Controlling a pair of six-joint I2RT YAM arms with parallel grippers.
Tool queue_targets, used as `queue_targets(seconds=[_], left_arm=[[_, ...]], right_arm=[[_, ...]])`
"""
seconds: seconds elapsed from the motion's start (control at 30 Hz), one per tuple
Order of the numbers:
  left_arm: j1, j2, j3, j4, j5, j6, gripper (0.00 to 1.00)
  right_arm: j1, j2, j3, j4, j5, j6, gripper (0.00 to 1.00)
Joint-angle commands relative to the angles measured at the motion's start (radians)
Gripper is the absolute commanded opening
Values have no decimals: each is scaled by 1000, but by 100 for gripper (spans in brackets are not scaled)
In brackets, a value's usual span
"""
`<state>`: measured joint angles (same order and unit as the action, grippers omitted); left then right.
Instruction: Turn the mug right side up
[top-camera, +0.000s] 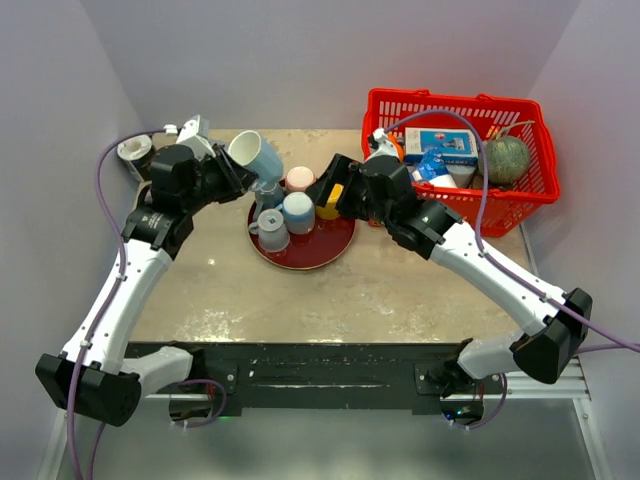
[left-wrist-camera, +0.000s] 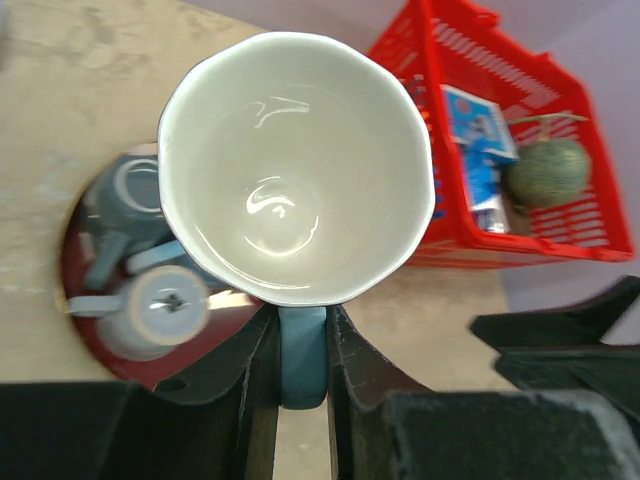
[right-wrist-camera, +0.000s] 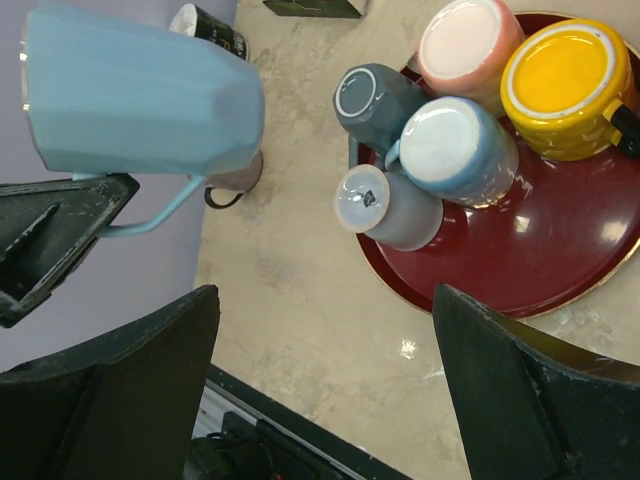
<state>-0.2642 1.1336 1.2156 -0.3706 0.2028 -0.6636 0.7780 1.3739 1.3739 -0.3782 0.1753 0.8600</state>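
Note:
A light blue mug (top-camera: 255, 157) with a white inside hangs in the air over the back left of the red plate (top-camera: 322, 250). My left gripper (top-camera: 243, 176) is shut on its handle (left-wrist-camera: 302, 350). The mug is tilted, and its mouth (left-wrist-camera: 295, 165) faces straight into the left wrist camera. In the right wrist view its faceted blue wall (right-wrist-camera: 140, 95) lies sideways at the upper left. My right gripper (right-wrist-camera: 325, 390) stands wide open with nothing between its fingers, above the plate's right part, beside the yellow mug (top-camera: 331, 200).
On the plate, pink (right-wrist-camera: 465, 45), blue (right-wrist-camera: 455, 150), grey (right-wrist-camera: 385, 205) and dark grey (right-wrist-camera: 370, 100) mugs stand bottom up beside the yellow mug (right-wrist-camera: 565, 85). A red basket (top-camera: 455, 205) with a box and a melon (top-camera: 507, 158) stands at the back right. A black cup (top-camera: 135, 155) sits at the back left.

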Motion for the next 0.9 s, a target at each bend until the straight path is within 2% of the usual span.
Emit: queue_targets(seconds=[0.0,0.2,0.33,0.43,0.57,0.67,0.87], left_arm=[[2,5,81,-112,-258,206,0],[2,20,-2,-146,-489,286,0],[3,0,-128,-21,-633,314,0],[13,8,-203,77,-684,334,0],[80,52,-264,169,-626,322,0],[182,78,-313,255,-545,297,0],[221,143,-360,389,-517,334,0]], right_arm=[[-5,-27,-10,-11,41,16,91],[-5,-26,-25,-16,30,16,91],[-6,-27,-29,-21,29,11,91],[-11,-29,-32,-27,32,8,91],[-19,-39,-39,-31,35,1,91],[-25,-45,-50,-36,39,-1,91],[-46,-53,-64,-39,44,-4,91]])
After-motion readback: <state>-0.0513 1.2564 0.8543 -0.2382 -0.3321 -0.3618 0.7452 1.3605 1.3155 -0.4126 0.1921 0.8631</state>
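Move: The left hand already holds the light-blue mug by its handle, mouth leaning left. The bare table spot for it lies about 19 cm left, 6 cm ahead and 29 cm below. The purple mug stands about 10 cm left of that spot. The grey box lies some 21 cm ahead and 16 cm left of the hand, and the tray's middle about 10 cm right and 3 cm ahead. From the right hand the spot is about 36 cm left, 7 cm ahead, 28 cm below. Swing the left gripper down and left, about 18 cm each way, carrying the light-blue mug away from the tray towards the bare table beside the purple mug, with a small reach forward at the end. Keep the pinch on the handle and roll the hand's left side up some 30 degrees while turning it about as far counter-clockwise. Let the open right gripper sink about 3 cm and ease 2 cm left. ##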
